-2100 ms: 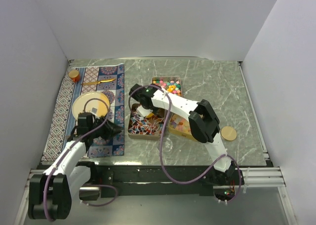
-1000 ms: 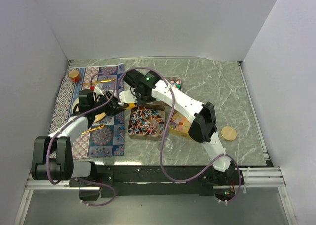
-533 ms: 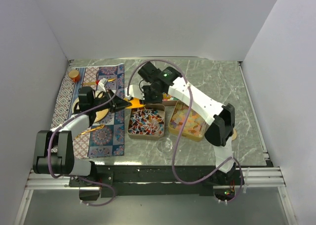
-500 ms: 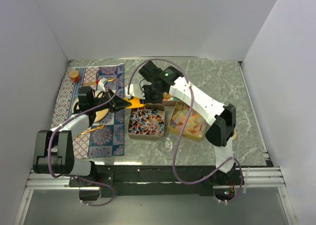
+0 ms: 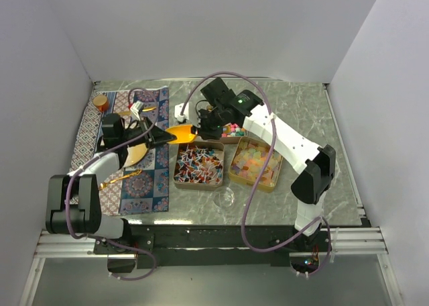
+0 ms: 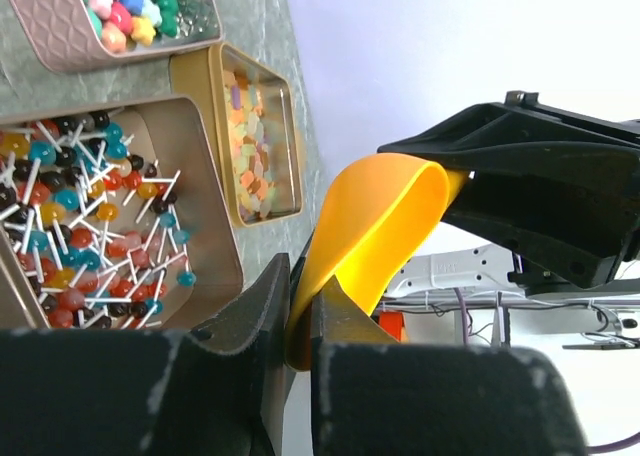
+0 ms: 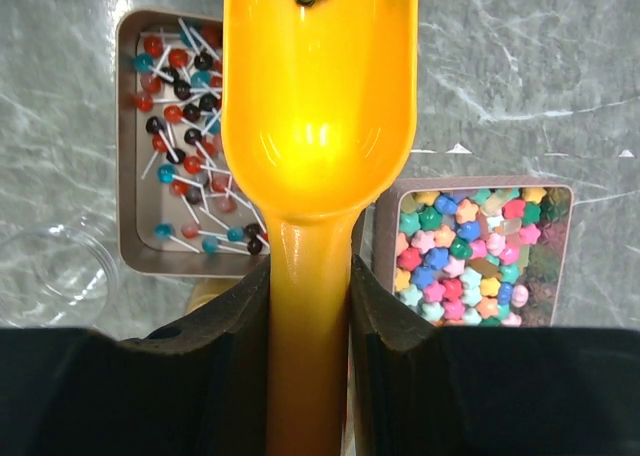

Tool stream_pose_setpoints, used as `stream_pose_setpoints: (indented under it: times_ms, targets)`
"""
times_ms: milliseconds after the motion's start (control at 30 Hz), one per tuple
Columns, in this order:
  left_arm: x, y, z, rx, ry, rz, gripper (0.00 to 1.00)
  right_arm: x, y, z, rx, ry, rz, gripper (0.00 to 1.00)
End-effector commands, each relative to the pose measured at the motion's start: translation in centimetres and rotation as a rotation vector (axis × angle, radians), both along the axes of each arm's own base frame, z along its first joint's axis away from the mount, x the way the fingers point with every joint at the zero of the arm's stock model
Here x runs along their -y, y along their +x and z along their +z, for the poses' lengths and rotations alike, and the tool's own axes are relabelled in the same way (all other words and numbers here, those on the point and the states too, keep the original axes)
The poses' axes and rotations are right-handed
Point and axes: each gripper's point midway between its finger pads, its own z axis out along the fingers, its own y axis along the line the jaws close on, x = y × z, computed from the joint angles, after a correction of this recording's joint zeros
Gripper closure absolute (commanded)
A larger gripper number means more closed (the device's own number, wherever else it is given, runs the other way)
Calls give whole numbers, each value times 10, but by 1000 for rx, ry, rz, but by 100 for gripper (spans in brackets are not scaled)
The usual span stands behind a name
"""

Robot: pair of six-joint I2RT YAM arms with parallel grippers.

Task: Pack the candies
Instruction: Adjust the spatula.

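Note:
A yellow scoop [image 5: 181,133] hangs above the table between both arms, empty. My left gripper [image 5: 163,137] [image 6: 300,288] is shut on the front rim of the scoop's bowl [image 6: 375,216]. My right gripper [image 5: 201,129] [image 7: 310,276] is shut on the scoop's handle [image 7: 309,336]. The candies lie in three tins below: small ball lollipops on white sticks [image 5: 199,164] [image 7: 190,146], translucent yellow and orange squares [image 5: 255,161] [image 6: 255,136], and multicolour star pieces [image 5: 233,128] [image 7: 480,251], partly hidden by the right arm.
A clear plastic cup [image 5: 224,198] [image 7: 50,276] stands in front of the tins. On the patterned mat [image 5: 151,185] at the left are a gold plate [image 5: 134,153], a gold spoon [image 5: 120,180] and a small orange jar [image 5: 100,103].
My left jaws have closed on the scoop's rim. The right arm has moved up, and the scoop has risen slightly toward the back with both grippers.

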Motion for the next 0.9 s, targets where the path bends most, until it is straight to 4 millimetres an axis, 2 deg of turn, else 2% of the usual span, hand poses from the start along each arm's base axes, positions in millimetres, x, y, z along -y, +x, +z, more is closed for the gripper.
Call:
stream_pose_setpoints:
  times_ms: [0, 33, 67, 100, 133, 167, 200, 233, 300, 333, 400, 433, 500, 533, 600, 667, 700, 767, 833, 867]
  targets:
    - [-24, 30, -36, -43, 110, 168, 86, -41, -40, 155, 151, 466, 197, 100]
    - [-38, 38, -26, -28, 102, 213, 71, -40, -35, 146, 148, 432, 193, 100]
    - [-49, 43, -17, -18, 95, 243, 60, -35, -31, 138, 161, 391, 186, 100]
    - [-60, 43, -1, 0, 98, 287, 51, -22, -26, 118, 167, 312, 199, 100]
    - [-78, 48, 16, 43, 113, 347, 48, -11, -19, 108, 183, 262, 179, 100]
    - [-84, 47, 25, 67, 136, 380, 45, -2, -15, 96, 188, 216, 180, 100]
    - [-95, 42, 41, 131, 199, 457, 36, 11, -13, 72, 188, 127, 223, 100]
    - [-97, 38, 46, 158, 223, 484, 32, 27, -2, 56, 201, 46, 212, 100]
    - [-102, 26, 50, 146, 236, 556, 22, 51, 1, 28, 207, -104, 295, 100]
    - [-102, 21, 35, 91, 243, 570, 19, 64, 12, 16, 219, -187, 291, 100]
    - [-106, 12, 15, 3, 260, 615, 18, 81, 18, 1, 243, -314, 356, 100]
    - [-110, 5, -13, -79, 283, 645, 18, 85, 23, -8, 243, -364, 377, 100]
    - [-119, -7, -44, -194, 332, 706, 20, 99, 36, -14, 290, -478, 403, 100]
    - [-125, -21, -75, -311, 372, 739, 20, 100, 42, -20, 295, -518, 413, 100]
    - [-123, -41, -108, -440, 375, 753, 21, 105, 53, -26, 340, -628, 425, 100]
    - [-127, -47, -114, -454, 369, 786, 20, 101, 57, -38, 349, -685, 441, 100]
    - [-125, -50, -115, -446, 370, 780, 21, 100, 62, -38, 370, -713, 427, 100]
    - [-121, -56, -118, -461, 364, 764, 22, 101, 64, -50, 362, -769, 431, 100]
    - [-119, -62, -123, -480, 368, 768, 23, 95, 69, -50, 419, -799, 409, 100]
    - [-115, -62, -121, -473, 359, 755, 24, 100, 68, -64, 421, -826, 414, 100]
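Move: The left fingers pinch the rim of the yellow spatula's scoop, whose middle lies about 4 cm to their right, level with them fore and aft and roughly 1 cm higher. The right hand holds the handle; the lollipop tin lies some 6 cm back, 2 cm left and 21 cm below it. From that hand the star-candy tin is about 11 cm ahead and 9 cm right, the gummy tin 6 cm back and 21 cm right, both equally low. Left opens off the scoop, retreating left, then down; right swings spatula about 9 cm right, forward and down. ##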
